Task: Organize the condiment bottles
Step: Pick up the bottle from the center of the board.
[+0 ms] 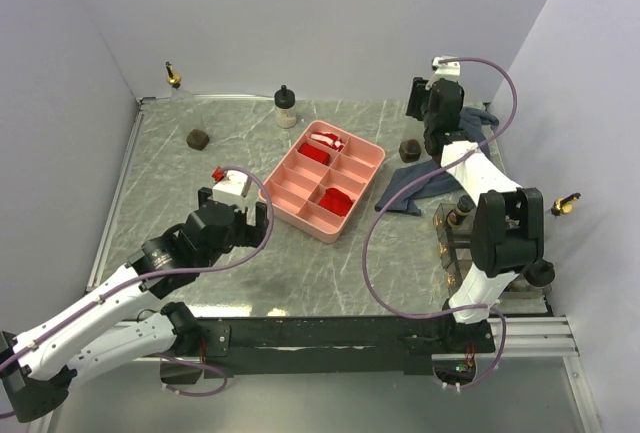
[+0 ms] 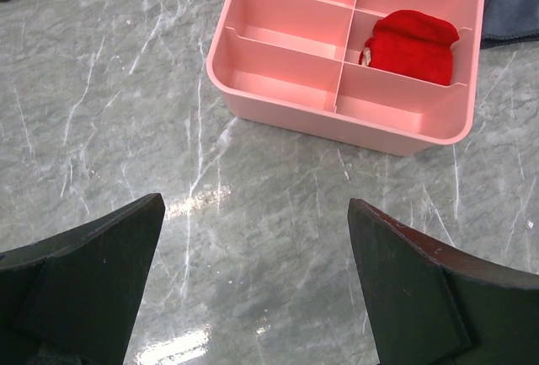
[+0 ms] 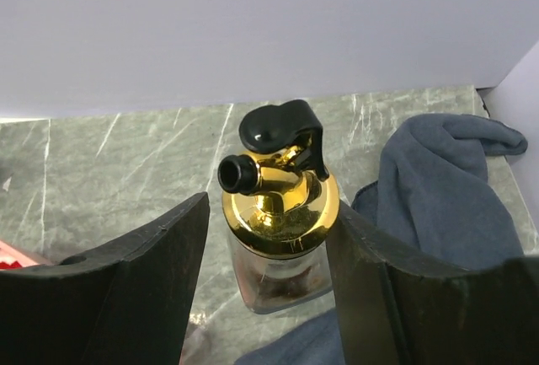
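Observation:
A clear condiment bottle with a gold pourer top and black spout stands between the fingers of my right gripper at the back right. The right finger touches its gold cap and the left finger stands a small gap off. From above, the wrist hides this bottle. Another gold-spouted bottle is at the back left corner, and a black-capped cream bottle is at the back centre. Squat dark jars sit at the left and beside the cloth. My left gripper hangs open and empty over bare marble.
The pink divided tray lies mid-table with red items in some compartments. A blue-grey cloth lies right of it, under the right arm. A clear rack with bottles stands at the right edge. Walls close in on three sides.

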`<state>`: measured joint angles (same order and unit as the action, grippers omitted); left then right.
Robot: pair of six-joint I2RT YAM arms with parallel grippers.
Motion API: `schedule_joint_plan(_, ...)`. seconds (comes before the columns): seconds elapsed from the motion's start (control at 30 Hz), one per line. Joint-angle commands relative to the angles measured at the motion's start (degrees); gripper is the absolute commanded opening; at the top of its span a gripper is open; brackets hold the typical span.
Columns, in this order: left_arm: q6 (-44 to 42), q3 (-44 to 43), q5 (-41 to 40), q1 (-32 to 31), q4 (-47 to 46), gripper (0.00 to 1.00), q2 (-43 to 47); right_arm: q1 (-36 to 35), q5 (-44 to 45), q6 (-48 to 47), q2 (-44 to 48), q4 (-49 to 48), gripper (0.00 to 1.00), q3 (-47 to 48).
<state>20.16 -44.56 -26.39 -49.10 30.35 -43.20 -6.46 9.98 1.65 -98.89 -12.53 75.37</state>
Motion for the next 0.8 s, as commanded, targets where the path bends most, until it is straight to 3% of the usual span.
schedule_joint_plan(0.0,-1.1,-0.1,-0.7,0.3,-0.5,0.97,0.0,0.6,0.1,-1.1,0.0,-5.0,0.60,1.4)
schedule_joint_plan(0.33,-1.1,-0.1,-0.9,0.3,-0.4,0.97,-0.5,1.5,-1.1,-1.1,-2.7,-5.1,0.55,3.5)
schedule_joint_plan(0.63,-1.0,-0.2,-1.1,0.3,-0.4,0.97,-0.2,1.5,-1.3,-1.7,-0.7,-0.7,0.04,7.9)
schedule_joint_plan(0.77,-0.9,-0.2,-1.2,0.3,-0.3,0.97,0.0,1.4,-1.3,1.5,3.1,0.7,0.00,9.7)
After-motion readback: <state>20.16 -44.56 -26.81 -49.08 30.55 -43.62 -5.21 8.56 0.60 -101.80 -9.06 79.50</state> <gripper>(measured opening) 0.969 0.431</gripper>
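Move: The gold-capped bottle stands upright between the right hand's open fingers, its middle some 1 cm ahead, 1 cm right and 8 cm below. The dark blue cloth lies on the table about 10 cm right and 4 cm back of the hand; the pink bin's centre is roughly 25 cm left and 9 cm back. From the idle left hand the bottle is about 32 cm ahead, 41 cm right and 5 cm lower. The right fingers close from about two-thirds open to under half and pinch the bottle just beneath its gold collar, the grip effort climbing once they stop on it. Before that the hand eases about 1 cm forward and 1 cm to the right around the neck, rising slightly and then dipping about 1 cm, the fingers still pointing forward. ##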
